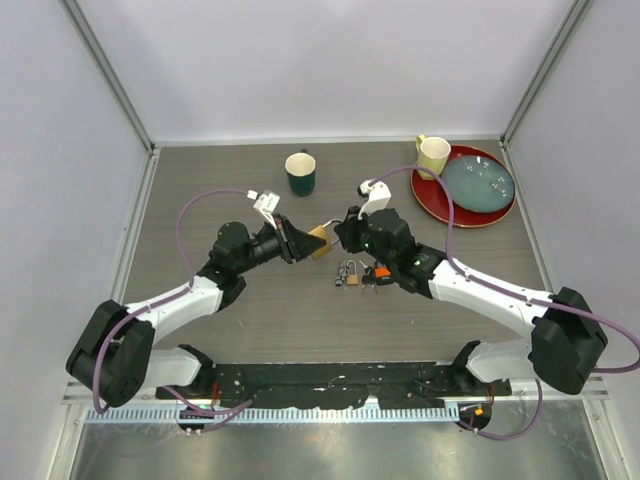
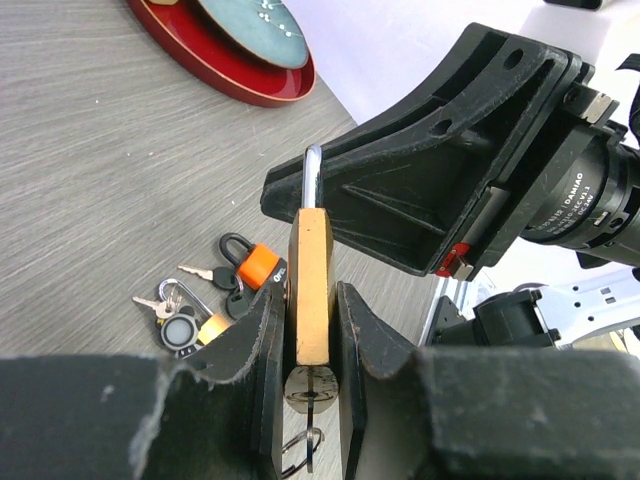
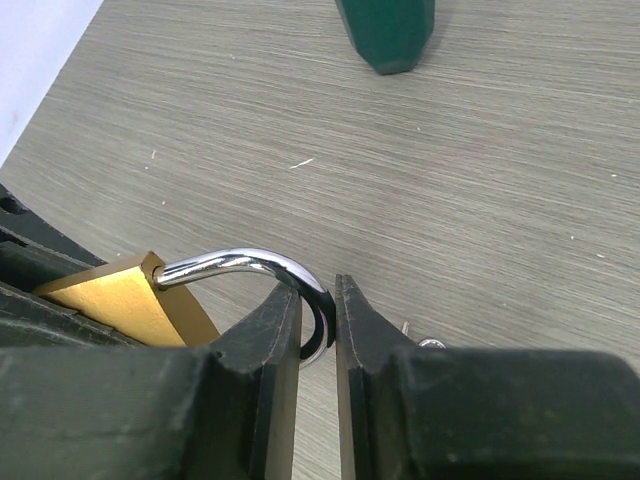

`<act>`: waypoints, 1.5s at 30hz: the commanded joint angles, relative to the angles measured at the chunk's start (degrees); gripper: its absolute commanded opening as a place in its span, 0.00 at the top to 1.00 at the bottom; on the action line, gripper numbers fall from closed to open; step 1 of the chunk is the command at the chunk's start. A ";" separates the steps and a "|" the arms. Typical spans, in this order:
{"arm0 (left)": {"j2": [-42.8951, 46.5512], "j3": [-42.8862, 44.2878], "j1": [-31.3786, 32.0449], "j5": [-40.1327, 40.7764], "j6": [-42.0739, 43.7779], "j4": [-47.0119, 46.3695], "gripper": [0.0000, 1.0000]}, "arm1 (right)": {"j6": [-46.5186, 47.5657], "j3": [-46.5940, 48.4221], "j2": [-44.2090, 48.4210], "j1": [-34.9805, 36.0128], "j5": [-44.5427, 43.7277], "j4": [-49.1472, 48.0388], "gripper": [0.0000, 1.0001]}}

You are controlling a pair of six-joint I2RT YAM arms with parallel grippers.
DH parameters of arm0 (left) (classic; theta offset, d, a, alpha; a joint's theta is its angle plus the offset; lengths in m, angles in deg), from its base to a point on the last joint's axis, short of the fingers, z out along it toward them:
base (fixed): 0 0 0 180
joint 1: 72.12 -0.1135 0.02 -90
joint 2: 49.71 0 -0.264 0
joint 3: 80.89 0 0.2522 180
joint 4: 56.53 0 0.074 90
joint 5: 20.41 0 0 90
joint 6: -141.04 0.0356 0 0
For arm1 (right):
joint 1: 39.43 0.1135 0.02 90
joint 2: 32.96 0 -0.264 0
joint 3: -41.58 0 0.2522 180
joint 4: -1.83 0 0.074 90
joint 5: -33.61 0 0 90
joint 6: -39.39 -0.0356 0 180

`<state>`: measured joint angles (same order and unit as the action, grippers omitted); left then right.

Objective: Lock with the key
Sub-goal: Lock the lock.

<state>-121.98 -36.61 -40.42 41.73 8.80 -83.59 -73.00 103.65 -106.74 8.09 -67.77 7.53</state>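
Observation:
A brass padlock [image 1: 320, 241] hangs above the table between my two grippers. My left gripper [image 1: 303, 243] is shut on its flat body [image 2: 312, 270]. A silver key [image 2: 312, 388] with a wire ring sticks in the bottom of the lock, between the left fingers. The chrome shackle [image 3: 235, 263] rises from the body and curves over. Its bend lies between the pads of my right gripper [image 3: 320, 305], which is shut on it, apart from the brass body [image 3: 125, 298]. In the top view the right gripper [image 1: 343, 232] meets the lock from the right.
A heap of small padlocks and keys [image 1: 355, 272], one of them orange [image 2: 258, 266], lies just below the grippers. A dark green mug [image 1: 300, 172] stands behind them. At the back right are a yellow mug [image 1: 433, 155] and a red plate [image 1: 440, 205] with a teal plate on it.

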 commanded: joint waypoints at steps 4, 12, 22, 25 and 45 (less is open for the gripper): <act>-6.56 8.06 3.63 2.02 -1.62 -13.23 1.00 | -13.38 6.00 -0.49 17.69 45.65 -26.05 0.99; -10.26 8.94 4.07 2.37 -1.53 -15.08 1.00 | -11.97 8.46 -0.31 19.79 46.09 -24.64 0.99; -7.19 6.22 4.33 2.81 1.54 -10.96 1.00 | -3.89 9.87 4.33 19.36 29.77 -9.80 0.99; -4.55 4.02 4.33 3.07 2.24 -9.28 1.00 | -3.27 9.17 6.53 16.91 23.96 -6.72 0.99; 6.79 0.15 -3.49 3.78 4.09 1.52 1.00 | -3.62 5.30 12.69 2.66 19.28 0.41 0.37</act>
<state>-115.51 -38.21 -41.53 36.44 11.01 -83.07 -72.81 105.60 -97.88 9.54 -62.48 17.41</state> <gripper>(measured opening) 0.237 0.549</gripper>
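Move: Between the two hands, some 20 cm up, hangs the large brass padlock. Its body is in the left fingers, centred about 1 cm ahead and 2 cm right of that hand; from the right hand, which grips the shackle, the body lies about 5 cm left and 2 cm back, level. On the table roughly 17 cm below, the small brass lock is about 3 cm right and 3 cm back of the right hand, and the orange lock 11 cm right and 3 cm back. Sinking together about 2.5 cm with the padlock still gripped between them, both hands then reverse, rising and drawing back: the left some 4.5 cm up, the right about 6 cm. The right hand rolls about 10 degrees, its left side dropping, then rolls back; near the end its fingers open to about half and release their pinch on the shackle while the left keeps its hold on the body. ##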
